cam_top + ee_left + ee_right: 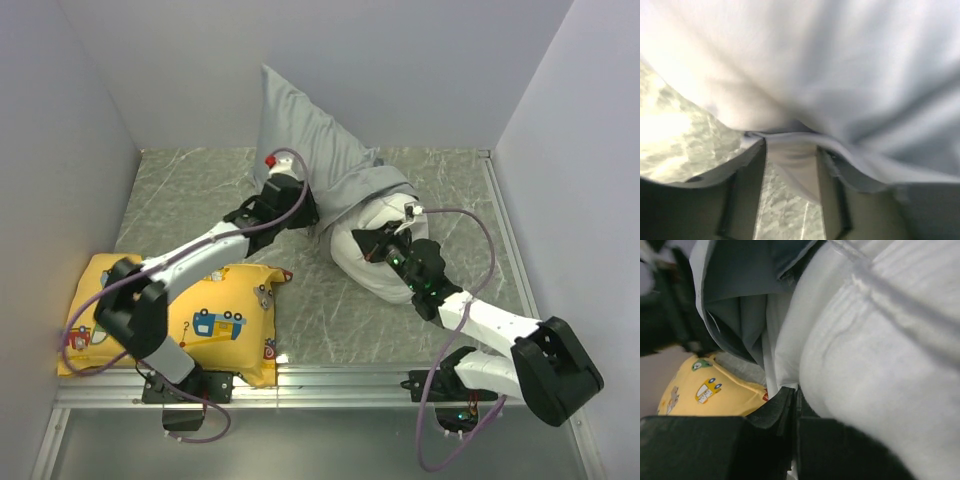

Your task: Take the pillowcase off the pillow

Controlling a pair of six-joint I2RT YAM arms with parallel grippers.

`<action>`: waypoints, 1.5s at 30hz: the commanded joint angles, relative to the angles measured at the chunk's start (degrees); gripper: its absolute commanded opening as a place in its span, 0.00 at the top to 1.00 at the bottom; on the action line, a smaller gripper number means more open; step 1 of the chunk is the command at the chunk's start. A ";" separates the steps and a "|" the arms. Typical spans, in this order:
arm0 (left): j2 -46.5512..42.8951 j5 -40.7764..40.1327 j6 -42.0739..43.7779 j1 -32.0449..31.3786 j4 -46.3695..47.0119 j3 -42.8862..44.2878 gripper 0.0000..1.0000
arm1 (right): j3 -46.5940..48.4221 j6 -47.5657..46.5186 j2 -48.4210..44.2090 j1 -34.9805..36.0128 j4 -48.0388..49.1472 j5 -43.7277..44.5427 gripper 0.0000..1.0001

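The silver-grey pillowcase rises in a peak against the back wall and is bunched at its lower right. The white pillow bulges out of it there. My left gripper is at the pillowcase's lower left edge. In the left wrist view its jaws stand apart, with the pillowcase hem draped over the tips and sagging between them. My right gripper is against the pillow's left side. In the right wrist view it is shut on a thin white fold of the pillow, below the pillowcase.
A yellow cartoon-vehicle cushion lies at the near left under my left arm, and shows in the right wrist view. The marbled grey table top is walled at the back and both sides. A metal rail runs along the near edge.
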 commanded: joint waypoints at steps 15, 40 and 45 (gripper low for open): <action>0.88 0.21 17.83 -2.59 -8.69 22.69 0.21 | -0.66 3.29 7.73 6.94 -16.91 3.35 1.00; 11.78 10.07 31.64 -4.08 -14.13 37.90 0.17 | 1.63 2.06 8.34 7.73 -21.40 7.57 1.00; 16.18 9.98 33.22 -3.99 -17.47 42.55 0.21 | 2.24 1.80 7.82 7.82 -22.54 7.92 1.00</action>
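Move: The pillowcase's bunched fold over the pillow lies about 8 cm ahead and 14 cm right of the left hand, some 5 cm below it; from the right hand it is about 14 cm ahead, 3 cm right and 4 cm down. Counted from the left hand, the bare pillow's middle is roughly 6 cm back, 16 cm right and 8 cm down, and the yellow pillow lies some 22 cm back, 29 cm left and 13 cm lower. Springing up about 17 cm with its half-open fingers spreading wide, the left hand comes free of the pillowcase, dips some 7 cm, then rises again as it travels right, out over the bunched fold, ending about 8 cm farther right. Its wrist tips up some 20 degrees and swings clockwise. The right hand keeps its shut grip in the white pillow, easing a couple of centimetres left and slightly down. ##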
